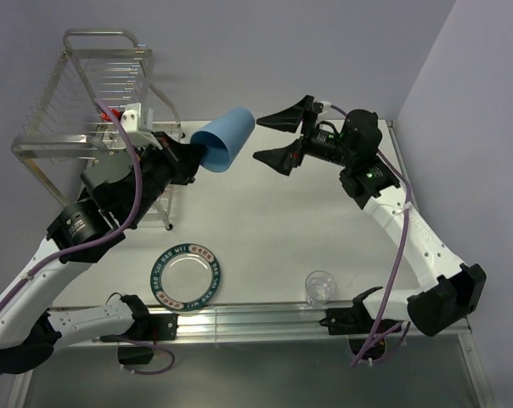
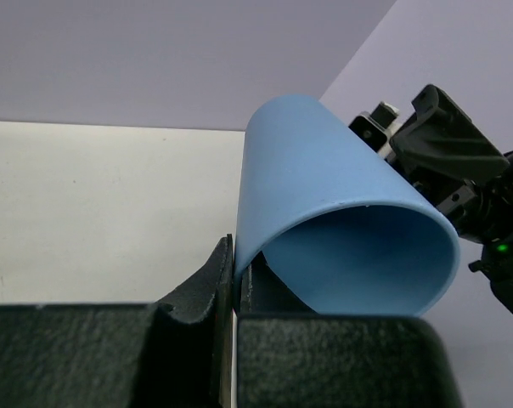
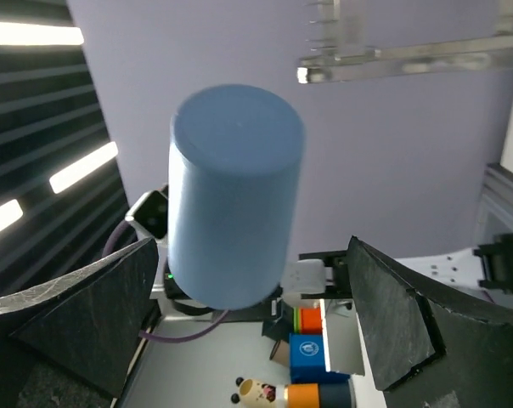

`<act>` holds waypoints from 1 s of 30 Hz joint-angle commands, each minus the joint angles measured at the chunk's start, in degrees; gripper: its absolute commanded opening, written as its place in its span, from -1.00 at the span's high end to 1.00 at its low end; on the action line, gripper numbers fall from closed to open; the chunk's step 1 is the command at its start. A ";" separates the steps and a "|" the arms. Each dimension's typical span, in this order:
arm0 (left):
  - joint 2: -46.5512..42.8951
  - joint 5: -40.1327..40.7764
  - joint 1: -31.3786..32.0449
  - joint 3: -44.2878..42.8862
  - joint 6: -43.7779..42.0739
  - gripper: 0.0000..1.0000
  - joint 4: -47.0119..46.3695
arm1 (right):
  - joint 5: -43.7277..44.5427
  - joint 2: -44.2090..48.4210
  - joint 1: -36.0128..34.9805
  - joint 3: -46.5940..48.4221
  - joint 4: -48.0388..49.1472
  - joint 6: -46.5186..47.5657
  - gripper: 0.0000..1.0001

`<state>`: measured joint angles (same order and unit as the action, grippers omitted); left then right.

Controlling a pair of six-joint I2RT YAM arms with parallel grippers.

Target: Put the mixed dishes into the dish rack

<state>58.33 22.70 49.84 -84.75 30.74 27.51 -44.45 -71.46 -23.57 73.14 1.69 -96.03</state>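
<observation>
The light blue cup (image 1: 224,138) hangs tilted in the air just right of the dish rack (image 1: 95,93), a chrome wire rack at the back left. My left gripper (image 1: 193,157) is shut on the cup's rim (image 2: 341,221), one finger inside and one outside (image 2: 235,255). The cup's closed base (image 3: 231,195) points at my right gripper (image 1: 257,140), which is open with its fingertips just short of the base, not touching (image 3: 252,246). A silver plate with a green lettered rim (image 1: 186,276) and a small clear glass (image 1: 319,287) sit near the table's front edge.
The rack's slim legs (image 1: 167,225) stand under my left arm. A metal rail (image 1: 256,319) runs along the front edge. The rack's wire top (image 3: 409,59) shows in the right wrist view, with small coloured boxes (image 3: 392,357) low down.
</observation>
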 commanded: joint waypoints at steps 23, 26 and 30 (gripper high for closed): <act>-5.24 -1.17 0.08 2.05 -2.97 1.00 -7.91 | 5.95 -11.07 -9.29 16.59 8.07 -1.89 -0.63; -5.33 -0.99 0.08 1.96 -3.06 1.00 -7.82 | 6.13 -11.07 -10.00 16.94 7.54 -1.18 -0.57; -5.06 -1.34 -0.01 1.70 -2.71 1.00 -6.68 | 6.21 -12.47 -10.18 18.77 7.98 0.22 0.86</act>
<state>53.56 21.47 49.84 -82.61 28.88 22.65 -38.13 -83.77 -32.80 87.48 8.27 -98.04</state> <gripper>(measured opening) 0.052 0.580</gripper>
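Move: My left hand holds the blue cup by its rim; its middle is about 4 cm ahead, 4 cm to the right and a bit above. The open right gripper waits 13 cm to the right of that hand and 1 cm ahead. From my right hand, the cup is some 9 cm left, 3 cm ahead and 2 cm up. From the left hand, the dish rack stands about 26 cm left, 17 cm ahead, and the plate 10 cm left, 11 cm back, both well below. I bring my wide-open right hand about 6 cm left and 5 cm up, edging forward and then easing back, until its fingers straddle the bottom end of the blue cup, then close them onto its sides. My left hand keeps its pinch on the rim, rising nearly 3 cm while drifting back and left and tipping slightly upward. ##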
